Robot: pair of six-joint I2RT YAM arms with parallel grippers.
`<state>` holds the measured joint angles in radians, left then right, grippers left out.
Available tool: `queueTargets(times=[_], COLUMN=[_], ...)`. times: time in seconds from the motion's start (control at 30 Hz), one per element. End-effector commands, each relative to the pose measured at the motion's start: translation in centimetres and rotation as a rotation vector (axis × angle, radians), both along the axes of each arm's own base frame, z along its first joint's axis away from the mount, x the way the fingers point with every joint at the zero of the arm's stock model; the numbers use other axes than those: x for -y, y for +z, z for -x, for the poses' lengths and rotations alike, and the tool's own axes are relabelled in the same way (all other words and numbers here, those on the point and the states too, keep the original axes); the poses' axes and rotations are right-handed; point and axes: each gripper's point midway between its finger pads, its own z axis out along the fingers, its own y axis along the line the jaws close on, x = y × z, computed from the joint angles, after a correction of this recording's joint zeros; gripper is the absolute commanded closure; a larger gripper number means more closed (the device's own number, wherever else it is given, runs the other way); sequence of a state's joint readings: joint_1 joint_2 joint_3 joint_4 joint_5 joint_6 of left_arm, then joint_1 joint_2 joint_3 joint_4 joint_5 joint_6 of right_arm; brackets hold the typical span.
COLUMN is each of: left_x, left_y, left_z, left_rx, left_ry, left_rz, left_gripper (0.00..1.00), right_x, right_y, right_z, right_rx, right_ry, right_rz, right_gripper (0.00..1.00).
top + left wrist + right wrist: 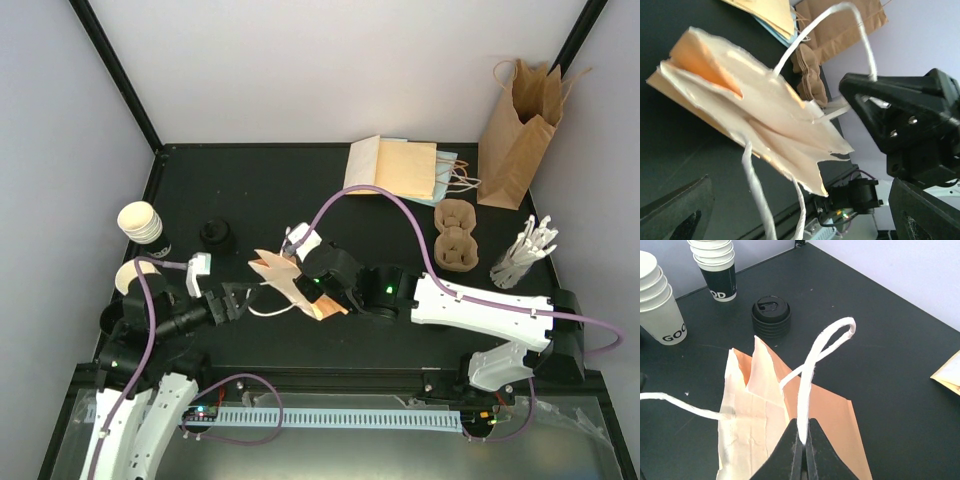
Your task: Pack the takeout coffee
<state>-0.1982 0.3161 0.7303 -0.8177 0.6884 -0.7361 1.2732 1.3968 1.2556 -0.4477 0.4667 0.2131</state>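
A tan paper bag (298, 287) stands upright mid-table, mouth facing up. My right gripper (803, 440) is shut on one of its white handles (812, 365), pulling that loop up; the same gripper (300, 262) sits over the bag in the top view. My left gripper (238, 298) is open just left of the bag's mouth (705, 65), its fingers (675, 215) wide apart with the other handle between them. That handle (757, 195) is loose. The takeout coffee cups stand as two lidless white stacks (140, 222) (132, 275) at the far left. A stack of black lids (771, 315) sits beside them.
Flat paper bags (395, 168) lie at the back. A taller tan bag (515, 130) stands upright at back right. Brown cup carriers (455, 236) and a bundle of white sticks (525, 255) sit on the right. Black frame posts edge the table.
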Motion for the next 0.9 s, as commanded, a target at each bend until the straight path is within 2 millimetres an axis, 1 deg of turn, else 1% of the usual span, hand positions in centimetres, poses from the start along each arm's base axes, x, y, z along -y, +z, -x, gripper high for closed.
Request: queueTargets(times=[0.0,0.1,0.17,0.3,0.4,0.47,0.5,0.53,0.6,0.63,0.7,0.87], left_x=[0.7,0.8,1.0,1.5,1.6,1.6,1.6,1.6,1.5,1.5,1.4,0.8], left_y=[-1.2,-2.6,-3.6,-5.0,-5.3,-5.5,-5.5,-5.6,-5.6,-5.4,-4.8,-2.0], left_z=[1.5,1.8,2.1,2.1,2.0,1.9,1.9,1.9,1.7,1.7,1.5,1.0], left_rx=[-0.081,-0.125,-0.16,-0.204,-0.207,-0.207,-0.207,-0.207,-0.202,-0.194,-0.168,-0.068], left_ry=[-0.042,-0.043,-0.054,-0.08,-0.084,-0.081,-0.081,-0.079,-0.074,-0.071,-0.067,-0.049], left_rz=[0.073,0.091,0.108,0.15,0.163,0.163,0.162,0.159,0.153,0.149,0.138,0.069], left_gripper=[0.03,0.07,0.13,0.3,0.44,0.55,0.64,0.76,0.92,0.97,0.98,0.98], right_x=[-0.1,-0.2,-0.3,-0.5,-0.5,-0.4,-0.4,-0.3,-0.2,-0.1,0.2,1.2], right_y=[1.3,1.3,1.4,1.2,1.0,1.0,0.9,0.9,0.8,0.7,0.8,1.6], right_z=[-0.3,-0.3,-0.3,-0.2,-0.2,-0.1,-0.1,-0.1,-0.2,-0.2,-0.3,-0.7], right_rx=[0.016,0.014,0.012,0.006,-0.001,-0.002,-0.002,-0.001,-0.003,-0.003,-0.001,0.019], right_ry=[-0.027,-0.027,-0.024,-0.017,-0.017,-0.019,-0.019,-0.021,-0.026,-0.03,-0.04,-0.085], right_rz=[-0.054,-0.059,-0.064,-0.064,-0.058,-0.058,-0.056,-0.056,-0.05,-0.048,-0.047,-0.054], right_gripper=[0.99,0.99,0.99,0.98,0.98,0.98,0.98,0.98,0.98,0.98,0.98,0.98])
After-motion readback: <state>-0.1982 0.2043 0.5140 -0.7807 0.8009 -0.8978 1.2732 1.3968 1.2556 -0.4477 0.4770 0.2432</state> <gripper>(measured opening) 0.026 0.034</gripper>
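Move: The bag's free handle lies just under the left fingers: its near end is about 6 cm below, 2 cm to the right and 1 cm back. The open paper bag stands some 10 cm to the right, about 1 cm ahead and 9 cm lower; the black lids are roughly 11 cm ahead, 8 cm left and 20 cm down. From the right hand, which already holds the bag's other handle, the free handle's end is about 7 cm left, 7 cm back and 6 cm below. Down to the bag's free white handle sinks the left hand, about 6.5 cm, drawing slightly back and tipping its fingers some 15 degrees further down. The wide-open fingers close on the way and finish shut at the bottom, pinching the cord, before the hand starts up again by about 1 cm. The right hand stays in place and keeps its pinch on the other handle. ##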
